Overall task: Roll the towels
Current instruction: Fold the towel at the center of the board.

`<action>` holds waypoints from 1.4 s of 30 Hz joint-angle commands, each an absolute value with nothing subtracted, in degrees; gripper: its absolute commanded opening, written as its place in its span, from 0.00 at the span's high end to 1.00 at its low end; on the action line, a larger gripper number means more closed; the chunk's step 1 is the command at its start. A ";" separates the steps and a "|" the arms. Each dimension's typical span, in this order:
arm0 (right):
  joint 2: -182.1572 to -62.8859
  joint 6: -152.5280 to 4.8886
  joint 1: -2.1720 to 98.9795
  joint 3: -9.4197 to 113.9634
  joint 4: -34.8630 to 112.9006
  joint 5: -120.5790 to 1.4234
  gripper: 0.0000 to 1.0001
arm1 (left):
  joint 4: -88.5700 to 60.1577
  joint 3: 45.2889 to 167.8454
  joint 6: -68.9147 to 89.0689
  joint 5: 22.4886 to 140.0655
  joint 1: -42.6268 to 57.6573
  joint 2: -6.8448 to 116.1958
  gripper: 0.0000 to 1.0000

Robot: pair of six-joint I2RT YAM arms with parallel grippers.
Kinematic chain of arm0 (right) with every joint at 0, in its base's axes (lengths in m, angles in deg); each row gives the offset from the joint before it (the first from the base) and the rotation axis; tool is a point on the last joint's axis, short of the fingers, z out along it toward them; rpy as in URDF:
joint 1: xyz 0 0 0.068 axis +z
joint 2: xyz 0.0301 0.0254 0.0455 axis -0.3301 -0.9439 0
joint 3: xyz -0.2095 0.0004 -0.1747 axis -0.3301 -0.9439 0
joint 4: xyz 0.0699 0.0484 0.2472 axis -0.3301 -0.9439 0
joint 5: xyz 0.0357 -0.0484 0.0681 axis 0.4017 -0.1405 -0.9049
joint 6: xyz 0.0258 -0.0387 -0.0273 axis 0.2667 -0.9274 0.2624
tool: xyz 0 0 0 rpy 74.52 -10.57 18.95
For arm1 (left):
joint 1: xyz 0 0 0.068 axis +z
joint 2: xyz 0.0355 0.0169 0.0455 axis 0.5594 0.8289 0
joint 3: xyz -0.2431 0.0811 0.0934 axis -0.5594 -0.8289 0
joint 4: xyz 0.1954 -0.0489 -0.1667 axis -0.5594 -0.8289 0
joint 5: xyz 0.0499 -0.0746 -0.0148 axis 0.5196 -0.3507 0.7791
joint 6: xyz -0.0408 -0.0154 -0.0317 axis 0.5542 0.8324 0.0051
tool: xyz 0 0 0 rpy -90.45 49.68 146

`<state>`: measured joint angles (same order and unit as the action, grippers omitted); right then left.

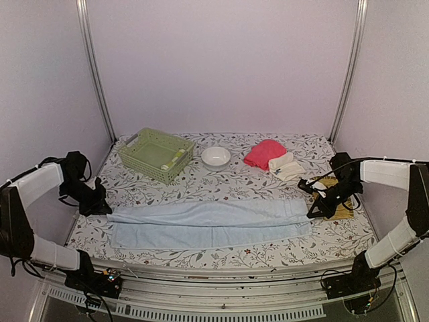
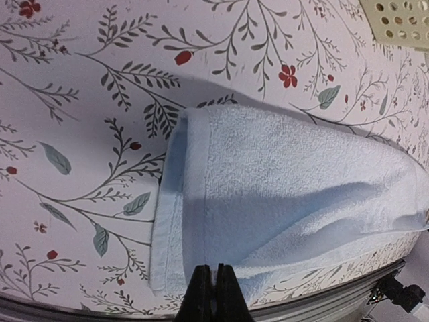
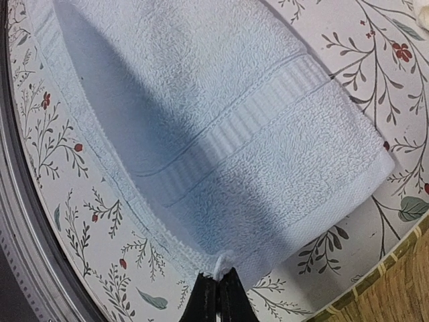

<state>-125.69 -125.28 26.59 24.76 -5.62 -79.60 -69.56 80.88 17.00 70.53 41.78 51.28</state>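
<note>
The very large pale blue towel (image 1: 208, 225) lies across the front of the table, folded lengthwise into a long strip. My left gripper (image 1: 100, 204) is at its left end, shut on the edge of the top layer (image 2: 214, 272), which is lifted a little off the towel (image 2: 288, 181). My right gripper (image 1: 315, 211) is at its right end, shut on a corner tuft (image 3: 220, 276) of the towel (image 3: 221, 134). The bright pink towel (image 1: 263, 153) and the small cream-white towel (image 1: 285, 166) lie at the back right. A yellow-green-and-cream roll (image 1: 174, 160) lies in the basket.
The pale green basket (image 1: 155, 154) stands at the back left, its corner also in the left wrist view (image 2: 399, 23). A white bowl (image 1: 216, 156) sits at the back middle. The yellow woven tray (image 1: 340, 208) lies under my right arm (image 3: 392, 295). The table's front edge runs close by the towel.
</note>
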 commanded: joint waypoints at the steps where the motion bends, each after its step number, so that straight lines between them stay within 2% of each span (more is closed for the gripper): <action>1: -124.39 -128.60 26.11 24.16 -8.53 -81.64 0.97 | -73.68 80.46 18.62 71.09 39.57 50.05 1.00; 20: -123.37 -136.38 26.13 20.27 -11.12 -80.23 0.95 | -76.08 79.81 20.99 75.96 36.27 47.45 1.00; 42: -120.32 -138.27 26.15 17.34 -9.61 -76.55 0.92 | -78.48 79.93 23.66 80.89 33.93 41.79 1.00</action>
<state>-121.78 -137.15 26.59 18.11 -9.90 -78.33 -76.17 79.74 22.55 79.04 34.27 44.41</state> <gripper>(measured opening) 0.077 0.021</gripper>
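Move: Both my hands already hold the blue towel's far edge, folded back towards me. The lower layer's near-left corner lies about 11 cm behind my left hand and 7 cm below. The near-right corner is about 7 cm behind my right hand and 5 cm below. The woven mat sits 9 cm ahead of my right hand and 7 cm to its right, and the rolled white towel 22 cm ahead and 9 cm left. The green basket is some 26 cm ahead of my left hand and 17 cm right. I keep drawing the pinched edge back over the lower layer towards its near edge, fingers shut on both corners. My right hand leads, back about 5 cm, sinking some 2 cm in the later part and turning about 10 degrees counter-clockwise; my left eases back only about 3 cm, slowing after a quicker start and staying at its height. ##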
